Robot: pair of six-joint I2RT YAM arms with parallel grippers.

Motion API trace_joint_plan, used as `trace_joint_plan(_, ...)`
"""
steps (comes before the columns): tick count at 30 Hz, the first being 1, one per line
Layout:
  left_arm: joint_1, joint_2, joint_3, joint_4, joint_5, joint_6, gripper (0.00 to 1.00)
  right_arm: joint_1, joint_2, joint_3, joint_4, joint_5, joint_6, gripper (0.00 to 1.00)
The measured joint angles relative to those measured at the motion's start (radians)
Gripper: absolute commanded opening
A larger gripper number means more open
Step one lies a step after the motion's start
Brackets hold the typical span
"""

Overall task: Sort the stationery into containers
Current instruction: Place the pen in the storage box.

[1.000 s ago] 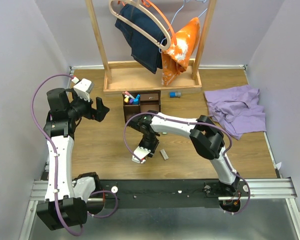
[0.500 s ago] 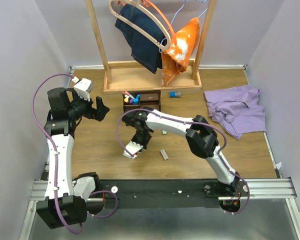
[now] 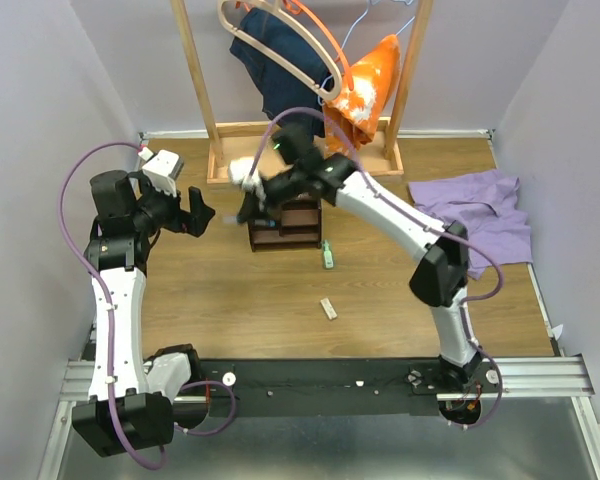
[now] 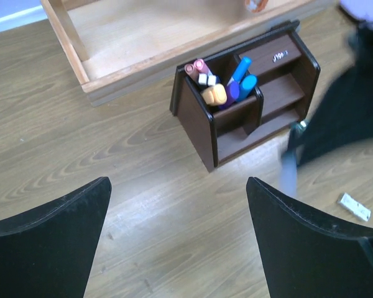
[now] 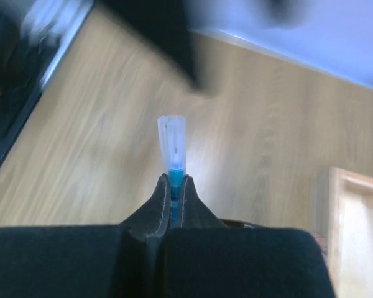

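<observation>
My right gripper (image 5: 172, 183) is shut on a thin white pen (image 5: 172, 146) with a blue tip under a clear cap. In the top view this gripper (image 3: 250, 212) hovers at the left end of the dark brown organizer (image 3: 290, 225). Its upright slots (image 4: 221, 93) hold several coloured markers. A green highlighter (image 3: 327, 255) lies on the table just right of the organizer. The beige eraser (image 3: 328, 308) lies nearer the front. My left gripper (image 3: 205, 215) stands open and empty, left of the organizer, above bare wood (image 4: 177, 186).
The light-wood clothes rack (image 3: 300, 160), with jeans and an orange garment hanging on it, stands right behind the organizer. A purple cloth (image 3: 475, 215) lies crumpled at the right. My right arm (image 3: 380, 205) stretches across the table's middle.
The right jaws closed on the pen in front of the organizer, then the arm swung up and back to the organizer's left end. The left arm stayed still.
</observation>
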Motion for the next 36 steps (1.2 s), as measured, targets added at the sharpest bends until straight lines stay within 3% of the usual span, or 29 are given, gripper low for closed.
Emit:
trace_joint_plan(3,0.000,0.000,0.000,0.029,-0.003,-0.031,0.99,-0.138,-0.073,-0.212,0.541,-0.110,0.550,0.01)
trace_joint_plan(6,0.000,0.005,-0.001,0.063,-0.003,-0.061,0.99,-0.247,-0.058,-0.301,0.929,-0.113,0.934,0.01)
trace_joint_plan(8,0.000,0.016,-0.001,0.076,-0.003,-0.074,0.99,-0.294,-0.032,-0.322,1.125,-0.108,1.112,0.01)
trace_joint_plan(11,0.000,0.049,0.000,0.084,-0.003,-0.087,0.99,-0.303,-0.004,-0.338,1.329,-0.105,1.249,0.01)
trace_joint_plan(19,0.000,0.121,0.002,0.080,-0.003,-0.089,0.99,-0.267,0.010,-0.389,1.603,-0.103,1.321,0.01)
trace_joint_plan(27,0.001,0.166,0.004,0.082,-0.003,-0.085,0.99,-0.272,0.013,-0.586,1.740,-0.069,1.161,0.01)
trace_joint_plan(36,0.003,0.215,0.014,0.084,-0.003,-0.081,0.99,-0.279,0.057,-0.595,1.850,-0.020,1.085,0.01)
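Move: The storage box's pen compartment, at its far left corner, lies about 10 cm ahead of the right hand, some 4 cm to its right and 16 cm below. Just beyond the box, the wooden tray's middle is about 23 cm ahead and 13 cm right of that hand; the green highlighter on the table is roughly 1 cm ahead and 19 cm right. From the left hand the compartment lies some 9 cm ahead, 10 cm right and 18 cm below. The pen, still pinched in the shut right fingers, is swept fast forward some 15 cm and a little right to above the compartment, rising about 10 cm and then sinking about 6, while the wrist swings some 50 degrees to bring the pen steeply upright. The left hand, empty and wide open, eases forward about 4 cm, then sinks as much, tipping slightly down. ##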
